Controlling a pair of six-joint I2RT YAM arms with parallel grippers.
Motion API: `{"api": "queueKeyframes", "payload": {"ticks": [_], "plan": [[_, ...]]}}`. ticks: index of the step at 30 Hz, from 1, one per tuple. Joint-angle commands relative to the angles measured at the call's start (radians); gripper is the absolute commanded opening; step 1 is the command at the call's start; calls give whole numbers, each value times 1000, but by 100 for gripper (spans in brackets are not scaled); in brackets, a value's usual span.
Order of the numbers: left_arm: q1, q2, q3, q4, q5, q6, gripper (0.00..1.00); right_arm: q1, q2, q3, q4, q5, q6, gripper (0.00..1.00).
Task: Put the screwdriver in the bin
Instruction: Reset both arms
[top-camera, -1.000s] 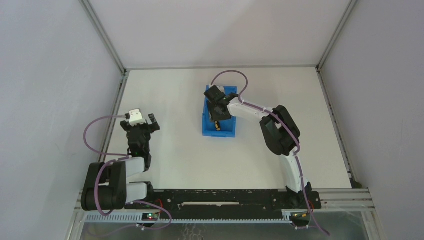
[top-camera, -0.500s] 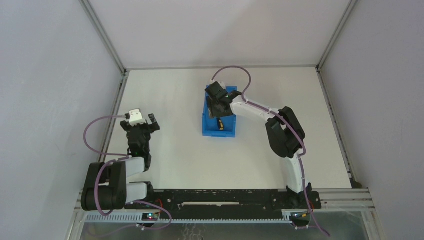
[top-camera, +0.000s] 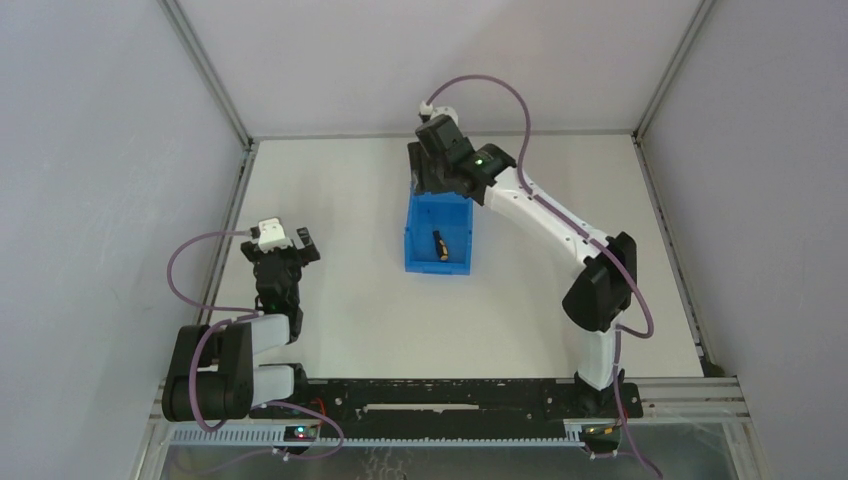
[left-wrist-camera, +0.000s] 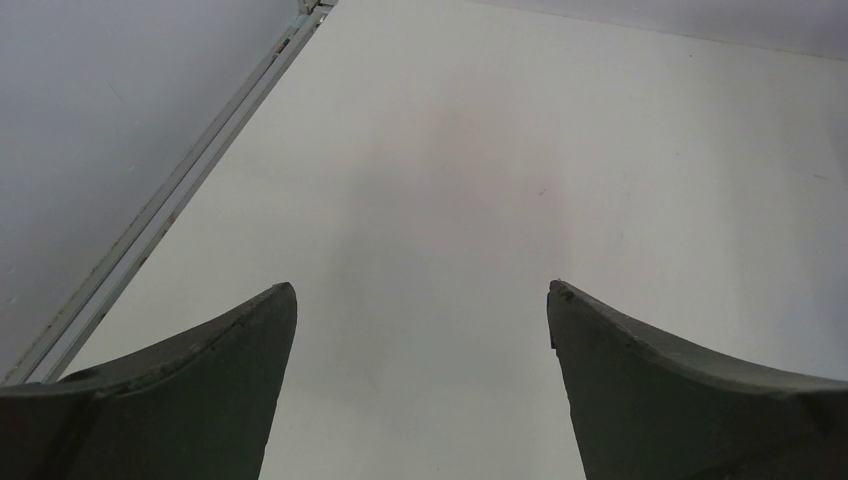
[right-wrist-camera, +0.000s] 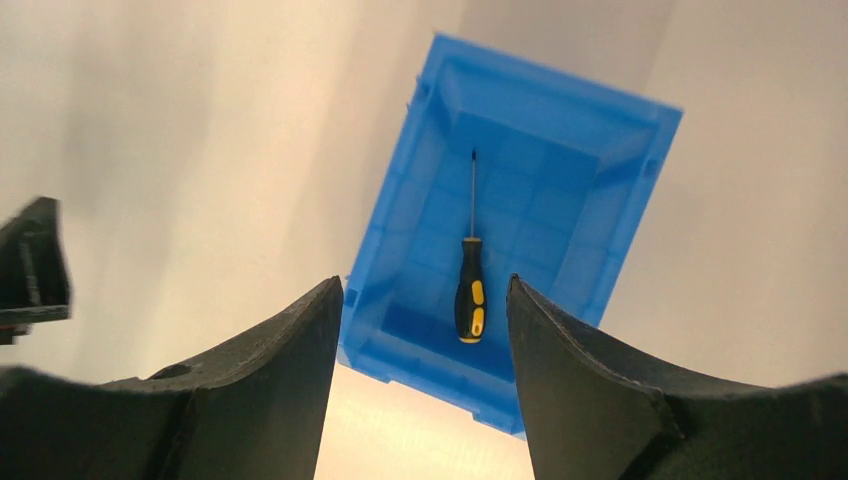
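The blue bin (top-camera: 420, 250) stands in the middle of the white table. The screwdriver (top-camera: 439, 245), with its black-and-yellow handle, lies flat on the bin's floor. The right wrist view shows the bin (right-wrist-camera: 600, 210) from above with the screwdriver (right-wrist-camera: 470, 295) inside it, shaft pointing away. My right gripper (top-camera: 432, 178) is open and empty, raised above the bin's far end; in the right wrist view the right gripper (right-wrist-camera: 425, 285) has its jaws well apart. My left gripper (top-camera: 285, 243) is open and empty over bare table at the left, and the left wrist view shows the left gripper (left-wrist-camera: 420, 290) with only table between its jaws.
A metal frame rail (top-camera: 232, 215) runs along the table's left edge, close to the left gripper; it also shows in the left wrist view (left-wrist-camera: 170, 200). Grey walls enclose the table on three sides. The right arm (top-camera: 560, 230) stretches over the table right of the bin.
The right gripper has lifted out of the bin and drawn back toward the far wall, leaving the screwdriver lying in the bin. The left arm has not moved.
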Motion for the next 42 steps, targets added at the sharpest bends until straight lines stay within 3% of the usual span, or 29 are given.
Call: {"api": "queueKeyframes", "payload": {"ticks": [1,5,9,10,16,22,32,42], "plan": [[5,-7,27,34,-12,20,100,10,-67,133,-83,37,-58,70],[5,-6,27,35,-12,20,100,14,-82,192,-115,41,-76,72],[5,-6,27,34,-13,20,100,14,-112,195,-123,64,-86,98],[5,-6,27,35,-12,20,100,13,-118,195,-126,76,-89,100],[6,-6,26,35,-11,20,100,-35,-162,148,-128,91,-115,100],[5,-6,26,34,-13,20,100,-135,-277,-49,-42,51,-172,100],[6,-6,26,34,-12,20,100,-468,-572,-421,130,-195,-236,100],[5,-6,26,35,-12,20,100,-718,-686,-531,138,-339,-316,100]]}}
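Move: The screwdriver already lies loose in the blue bin, roughly 20 cm below the open right hand, about 2 cm back and 1 cm to its right. The bin's middle is about 1 cm ahead of that hand, 2 cm to its right and some 17 cm below. From the idle left hand the screwdriver lies about 34 cm to the right, 4 cm ahead and 9 cm lower. The screwdriver and bin are left behind untouched as the empty right hand first keeps climbing about 9 cm, its part-open fingers spreading fully. It then sweeps nearly 30 cm to the right, away from the bin and over bare table, dipping briefly and easing slightly back. The wrist turns some 15 degrees clockwise and its fingertips tip up. ##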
